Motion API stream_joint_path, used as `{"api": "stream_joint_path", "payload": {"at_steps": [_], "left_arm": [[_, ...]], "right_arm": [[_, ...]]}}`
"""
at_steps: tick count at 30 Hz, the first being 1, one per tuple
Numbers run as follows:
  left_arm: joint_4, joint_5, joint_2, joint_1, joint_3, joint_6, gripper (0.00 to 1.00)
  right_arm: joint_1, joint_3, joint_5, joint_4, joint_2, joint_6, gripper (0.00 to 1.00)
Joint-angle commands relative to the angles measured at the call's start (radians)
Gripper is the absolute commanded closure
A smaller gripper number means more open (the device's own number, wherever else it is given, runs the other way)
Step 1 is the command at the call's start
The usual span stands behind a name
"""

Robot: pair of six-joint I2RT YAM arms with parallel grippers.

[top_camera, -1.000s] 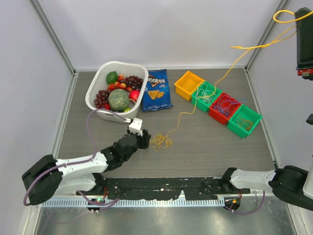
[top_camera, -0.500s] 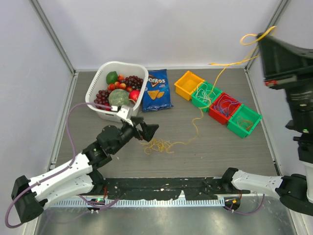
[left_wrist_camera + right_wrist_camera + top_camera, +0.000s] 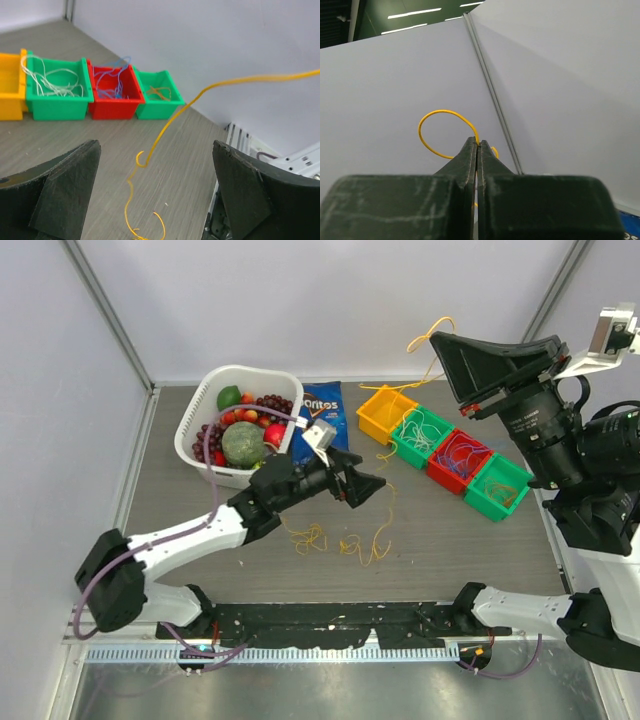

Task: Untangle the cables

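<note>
A long yellow cable (image 3: pixel 388 502) runs from a loose heap on the table (image 3: pixel 311 537) up past the bins to my right gripper (image 3: pixel 437 337), which is raised high and shut on its end. In the right wrist view the cable (image 3: pixel 440 111) loops out above the closed tips (image 3: pixel 478 142). My left gripper (image 3: pixel 366 486) hovers open above the table, nothing between its fingers; the cable (image 3: pixel 170 120) hangs free ahead of it (image 3: pixel 155 146). White cables (image 3: pixel 50 80) lie in a green bin, blue ones (image 3: pixel 112 80) in the red bin, orange ones (image 3: pixel 159 91) in the end green bin.
Four bins stand in a row at the back right: yellow (image 3: pixel 384 412), green (image 3: pixel 409 448), red (image 3: pixel 443 472), green (image 3: pixel 497 502). A white basket (image 3: pixel 189 428) of fruit and a Doritos bag (image 3: pixel 320 425) sit at the back left. A black rail (image 3: pixel 330 618) runs along the near edge.
My left gripper opened, let go of the yellow heap, then lifted and swung right. The right gripper carried the cable's end leftward and nearer. The heap spread out on the table.
</note>
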Motion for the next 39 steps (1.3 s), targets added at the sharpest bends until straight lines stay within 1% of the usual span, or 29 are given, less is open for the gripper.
{"api": "stream_joint_path", "payload": {"at_steps": [1, 3, 4, 5, 6, 7, 9, 10, 12, 13, 14, 15, 16, 19, 20, 21, 23, 24, 26, 28, 29, 31, 32, 33, 34, 35, 36, 38, 39], "left_arm": [[0.181, 0.033, 0.1, -0.011, 0.04, -0.006, 0.02], [0.207, 0.025, 0.14, -0.012, 0.057, -0.014, 0.04], [0.222, 0.021, 0.155, -0.012, 0.063, -0.021, 0.06], [0.23, 0.021, 0.172, -0.012, 0.075, -0.028, 0.09], [0.234, 0.024, 0.183, -0.012, 0.086, -0.029, 0.17], [0.222, 0.024, 0.186, -0.012, 0.094, -0.029, 0.27], [0.18, 0.001, 0.174, -0.014, 0.103, -0.017, 0.57], [0.16, 0.001, 0.158, -0.012, 0.102, -0.008, 0.69], [0.101, 0.002, 0.106, -0.012, 0.089, -0.002, 0.89], [0.08, -0.002, 0.071, -0.012, 0.08, -0.003, 1.0], [0.048, -0.016, 0.033, -0.012, 0.072, -0.008, 1.0], [0.014, -0.031, 0.002, -0.012, 0.071, -0.017, 1.0], [-0.024, -0.045, -0.035, -0.014, 0.083, -0.023, 1.0], [-0.228, -0.103, -0.104, -0.012, 0.175, -0.046, 1.0], [-0.314, -0.129, -0.119, -0.011, 0.224, -0.055, 1.0], [-0.388, -0.157, -0.127, -0.011, 0.276, -0.067, 1.0], [-0.506, -0.177, -0.138, -0.012, 0.357, -0.083, 1.0], [-0.55, -0.176, -0.146, -0.012, 0.385, -0.087, 1.0], [-0.583, -0.176, -0.165, -0.012, 0.416, -0.095, 1.0], [-0.589, -0.214, -0.19, -0.012, 0.431, -0.101, 1.0], [-0.595, -0.222, -0.195, -0.012, 0.443, -0.103, 1.0], [-0.621, -0.228, -0.196, -0.012, 0.48, -0.101, 1.0], [-0.638, -0.231, -0.196, -0.012, 0.499, -0.101, 1.0], [-0.647, -0.232, -0.196, -0.012, 0.517, -0.101, 1.0], [-0.652, -0.237, -0.198, -0.011, 0.532, -0.098, 1.0], [-0.661, -0.245, -0.196, -0.012, 0.545, -0.103, 1.0], [-0.667, -0.252, -0.198, -0.012, 0.557, -0.104, 1.0], [-0.68, -0.26, -0.193, -0.011, 0.575, -0.113, 1.0], [-0.681, -0.26, -0.192, -0.012, 0.583, -0.117, 1.0]], "right_arm": [[0.002, 0.057, -0.05, 0.023, -0.001, 0.031, 0.99], [0.002, 0.057, -0.063, 0.023, 0.0, 0.038, 0.99], [0.002, 0.052, -0.07, 0.023, 0.0, 0.04, 0.99], [0.004, 0.049, -0.072, 0.022, -0.001, 0.042, 0.99], [0.004, 0.037, -0.075, 0.022, -0.004, 0.04, 0.99], [0.002, 0.028, -0.073, 0.022, -0.01, 0.035, 0.99], [0.002, -0.03, -0.055, 0.02, -0.029, 0.025, 0.99], [0.001, -0.047, -0.035, 0.019, -0.042, 0.019, 0.99], [0.001, -0.113, 0.017, 0.0, -0.075, -0.006, 0.99], [0.002, -0.177, 0.049, -0.013, -0.091, -0.018, 0.99], [0.002, -0.211, 0.121, -0.02, -0.12, -0.017, 0.99], [0.002, -0.298, 0.175, -0.035, -0.137, -0.002, 0.99], [0.004, -0.351, 0.26, -0.044, -0.171, 0.011, 0.96], [0.004, -0.565, 0.344, -0.089, -0.22, 0.051, 0.87], [0.002, -0.598, 0.347, -0.099, -0.237, 0.058, 0.85], [0.002, -0.662, 0.342, -0.119, -0.245, 0.072, 0.82], [0.002, -0.728, 0.326, -0.159, -0.257, 0.094, 0.8], [0.002, -0.748, 0.325, -0.168, -0.268, 0.106, 0.79], [0.002, -0.814, 0.321, -0.175, -0.285, 0.123, 0.76], [0.004, -0.857, 0.318, -0.176, -0.296, 0.134, 0.68], [0.002, -0.873, 0.312, -0.179, -0.299, 0.134, 0.59], [0.001, -0.89, 0.29, -0.19, -0.296, 0.137, 0.45], [0.002, -0.894, 0.284, -0.193, -0.296, 0.135, 0.4], [0.002, -0.905, 0.264, -0.195, -0.294, 0.131, 0.31], [0.002, -0.91, 0.257, -0.201, -0.288, 0.12, 0.29], [0.002, -0.913, 0.229, -0.205, -0.288, 0.114, 0.27], [0.002, -0.914, 0.205, -0.208, -0.286, 0.097, 0.26], [0.002, -0.917, 0.081, -0.172, -0.294, 0.066, 0.25], [0.002, -0.927, -0.038, -0.141, -0.302, 0.055, 0.25]]}}
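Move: The yellow cable's hanging run passes just beyond the open left fingers, about 2 cm ahead, 5 cm right and 4 cm below that hand. Its loose coil lies some 5 cm back, straight below by about 30 cm. From there the empty yellow bin is roughly 32 cm ahead and 6 cm right, the white-cable bin 27 ahead and 14 right. From the right hand, already pinching the cable high up, that run is about 7 cm ahead, 2 cm right and 38 cm below. The yellow cable's hanging run is caught by the left hand, which dips rightward and down about 6 cm, pinches it, then lifts some 22 cm while drawing it left. Meanwhile the right hand, after barely moving, plunges about 37 cm with a little forward, tips down towards the table, and opens, letting go of its upper part. ##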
